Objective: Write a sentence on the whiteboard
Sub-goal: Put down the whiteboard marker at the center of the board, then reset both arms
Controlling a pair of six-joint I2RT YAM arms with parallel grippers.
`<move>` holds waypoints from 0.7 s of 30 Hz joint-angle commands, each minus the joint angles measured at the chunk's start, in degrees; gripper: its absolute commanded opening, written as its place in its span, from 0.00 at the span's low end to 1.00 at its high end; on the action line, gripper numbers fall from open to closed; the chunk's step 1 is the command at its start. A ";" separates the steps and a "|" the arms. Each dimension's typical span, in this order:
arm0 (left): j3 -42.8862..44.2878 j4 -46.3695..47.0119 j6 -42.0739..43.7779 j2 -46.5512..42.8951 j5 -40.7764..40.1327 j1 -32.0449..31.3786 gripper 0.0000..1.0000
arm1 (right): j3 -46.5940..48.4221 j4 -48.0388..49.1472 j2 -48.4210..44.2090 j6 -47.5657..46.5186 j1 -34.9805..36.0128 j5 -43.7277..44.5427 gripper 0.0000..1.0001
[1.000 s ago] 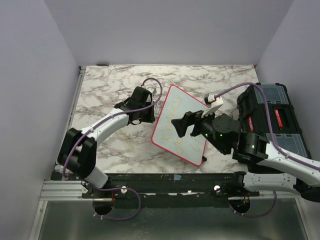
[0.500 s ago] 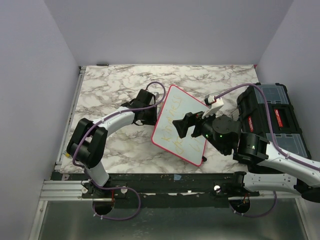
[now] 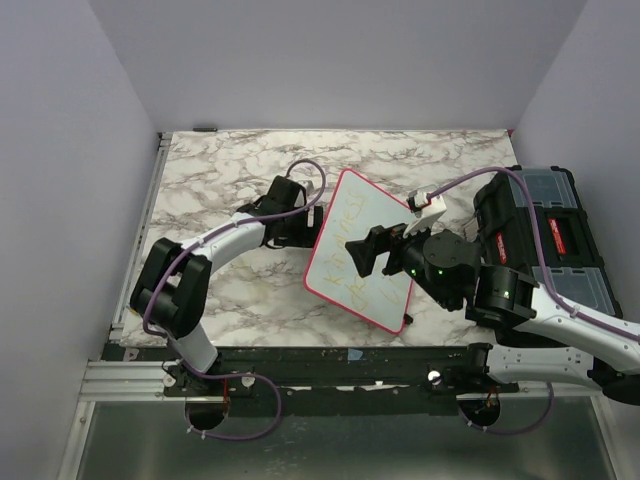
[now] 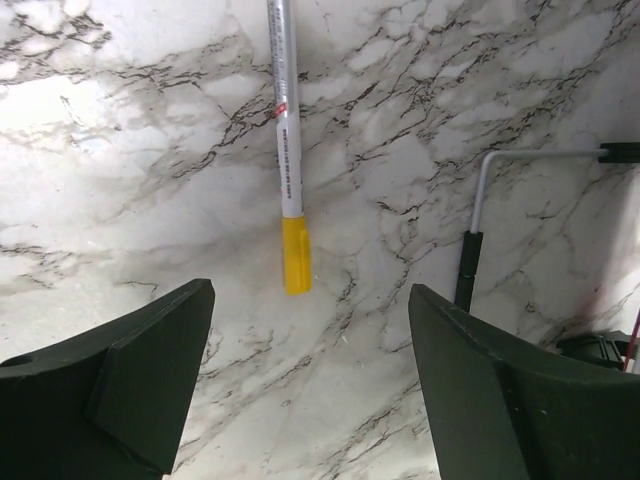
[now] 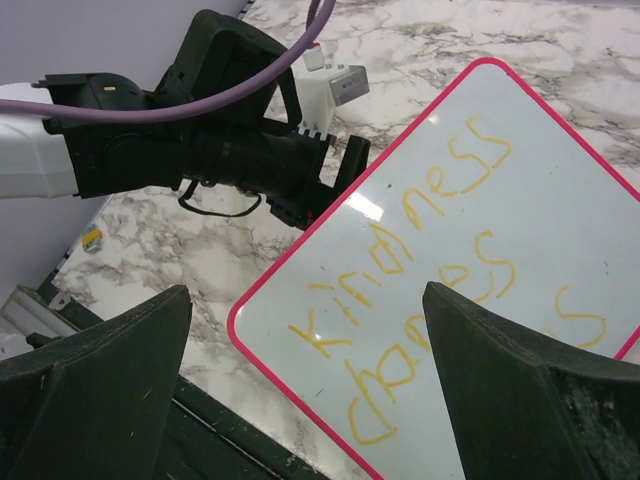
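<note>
The whiteboard (image 3: 360,255) lies tilted on the marble table, pink-framed. The sentence (image 5: 420,230) runs across it in three lines of yellow letters. A marker (image 4: 287,150) with a yellow cap lies loose on the marble. My left gripper (image 4: 310,330) hovers open just short of the cap, holding nothing. In the top view the left gripper (image 3: 302,218) sits at the board's left edge and hides the marker. My right gripper (image 5: 305,300) hangs open above the board, gripping nothing; from above the right gripper (image 3: 362,250) is over the board's middle.
A black toolbox (image 3: 540,240) stands at the table's right side, behind my right arm. A bent wire rod (image 4: 478,215) lies on the marble right of the marker. The table's front rail (image 3: 330,355) runs below the board.
My left arm is still at the board's left edge, and its gripper has gone from shut to open. The marker lies free on the table. The right arm has barely moved.
</note>
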 commanded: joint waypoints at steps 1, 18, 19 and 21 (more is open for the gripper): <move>-0.36 -0.65 1.04 -4.65 -0.65 1.04 0.81 | 0.38 -1.20 0.30 0.78 0.42 0.64 1.00; 1.70 -11.11 9.27 -24.24 -5.52 3.42 0.82 | -2.23 3.41 -3.41 -3.04 0.42 -1.79 1.00; 1.80 -12.09 9.56 -25.68 -6.07 3.43 0.82 | -2.68 3.57 -3.71 -2.78 0.41 -1.47 1.00; 1.96 -13.64 10.11 -28.48 -6.67 3.42 0.85 | -4.04 4.41 -4.57 -1.83 0.35 -0.78 1.00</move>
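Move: The left fingers are already open and empty. The marker's middle lies about 6 cm ahead of the left hand, 1 cm to its right and 4 cm below, its near cap almost under the fingertips. The whiteboard's middle is some 13 cm to this hand's right and 4 cm back, about 2 cm higher; its wire leg is roughly 8 cm right, 1 cm back and 3 cm down. From the right hand the marker is about 19 cm ahead, 10 cm left and 29 cm below. Lift the left gripper away from the marker on the table, gathering speed to about 12 cm of rise, and carry it some 5 cm left, away from the whiteboard's left edge. Keep the fingers open and empty, and tip them up from the table by around 15 degrees as the hand climbs. ##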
